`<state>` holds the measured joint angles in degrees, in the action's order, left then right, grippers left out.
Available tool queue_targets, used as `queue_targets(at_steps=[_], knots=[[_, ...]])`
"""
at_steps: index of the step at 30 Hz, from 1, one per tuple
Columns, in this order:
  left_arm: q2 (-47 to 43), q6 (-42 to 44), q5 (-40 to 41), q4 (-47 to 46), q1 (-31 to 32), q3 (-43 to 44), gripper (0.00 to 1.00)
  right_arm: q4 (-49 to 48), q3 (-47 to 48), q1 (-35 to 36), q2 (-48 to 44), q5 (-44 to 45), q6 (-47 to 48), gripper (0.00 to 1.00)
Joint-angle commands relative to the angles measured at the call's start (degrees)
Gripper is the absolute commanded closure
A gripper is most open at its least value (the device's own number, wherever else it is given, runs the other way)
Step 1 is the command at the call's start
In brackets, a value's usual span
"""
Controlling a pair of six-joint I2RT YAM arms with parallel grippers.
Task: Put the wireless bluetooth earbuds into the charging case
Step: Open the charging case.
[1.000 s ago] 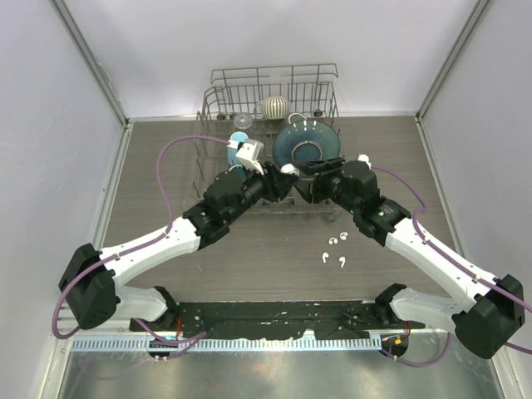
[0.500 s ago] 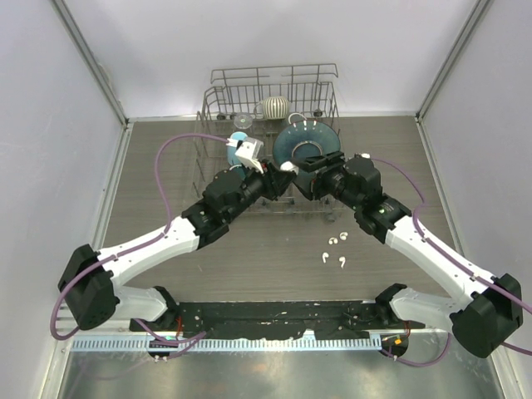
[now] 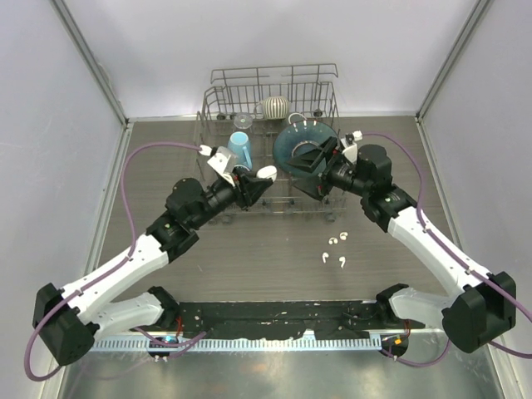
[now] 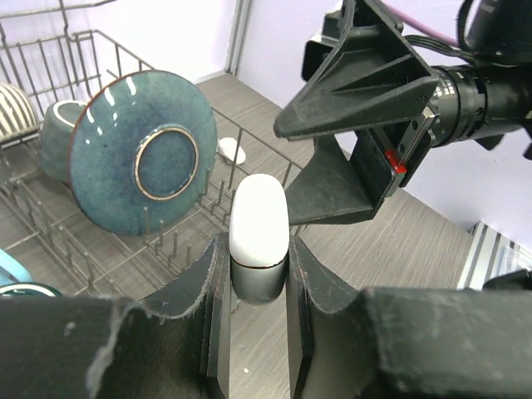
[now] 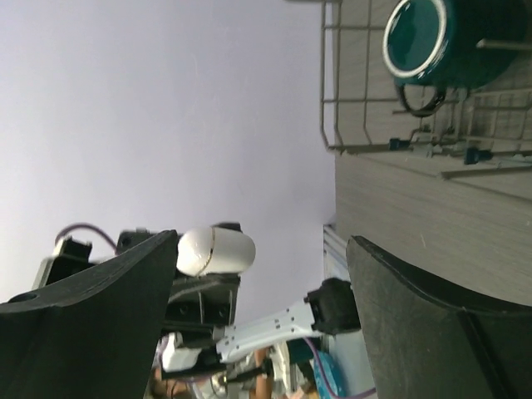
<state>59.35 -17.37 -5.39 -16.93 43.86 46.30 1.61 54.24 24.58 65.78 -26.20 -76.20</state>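
Note:
A white pebble-like charging case [image 3: 266, 173] [image 4: 259, 226] sticks out closed from my left gripper [image 3: 259, 178] [image 4: 258, 249], which is shut on its lower half above the front of the dish rack. My right gripper [image 3: 312, 161] [image 5: 262, 287] faces it from the right with jaws wide open and nothing between them; the case [image 5: 214, 251] shows beyond its left finger, apart from it. Several tiny white earbuds [image 3: 335, 239] lie loose on the table, in front of the rack and below my right arm.
A wire dish rack [image 3: 218, 108] stands at the back with a blue-green plate [image 3: 301, 146] [image 4: 141, 160], a light blue cup [image 3: 241, 148], a striped bowl [image 3: 274, 106] and a teal mug [image 5: 424, 37]. A small white object [image 4: 231, 150] lies on the table beyond the rack.
Both grippers met at the case earlier. The right gripper has opened; the left arm has pulled back left, keeping the case.

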Motion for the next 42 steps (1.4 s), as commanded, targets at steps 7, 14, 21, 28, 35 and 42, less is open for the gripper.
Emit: queue_targets(at_steps=[7, 14, 21, 28, 35, 42], knots=[[0.23, 2.34, -20.8, 0.93, -6.33, 2.65, 1.0, -19.16, -2.21, 0.03, 1.19, -19.77, -7.72, 0.12], [3.05, -1.88, -23.35, -5.03, -6.33, 3.0, 1.0, -21.82, -1.85, 0.82, 3.83, -21.61, -11.07, 0.12], [2.88, -3.64, -22.21, -7.68, -6.33, 2.39, 1.0, -21.64, -3.26, 1.7, 4.45, -21.18, -12.65, 0.12], [2.26, -3.73, -22.12, -8.03, -6.33, 2.12, 1.0, -25.5, -4.93, 2.05, 5.24, -19.86, -17.73, 0.15], [3.05, -4.6, -24.49, -8.38, -6.33, 2.39, 1.0, -30.43, -7.56, 2.49, 5.85, -17.66, -23.63, 0.28], [3.84, -4.96, -24.67, -9.26, -6.33, 2.12, 1.0, -35.52, -8.1, 2.75, 6.56, -17.84, -27.41, 0.38]])
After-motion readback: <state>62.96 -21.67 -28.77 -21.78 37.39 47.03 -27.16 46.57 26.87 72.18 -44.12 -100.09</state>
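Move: The charging case, shut, is already pinched in the left fingertips, its middle about 1 cm ahead and 2 cm to the right of the left hand point. From the open right hand the case lies some 7 cm left, about 1 cm back and 1 cm higher. The blue plate in the rack stands roughly 9 cm ahead of the right hand, 1 cm right and 18 cm below; the loose earbuds lie about 14 cm back, 8 cm right and 29 cm below. The wide-open right hand swings back and left towards the case, about 4 cm each way, rising about 3 cm and then dipping some 2 cm before a last small lift, while its wrist turns about 20 degrees counter-clockwise, rolls its left side up by a similar amount, and its fingers narrow partway around the case's outer end. The left hand keeps its pinch and brings the case back and right to meet it, about 2 cm each way, turning some 15 degrees clockwise. ##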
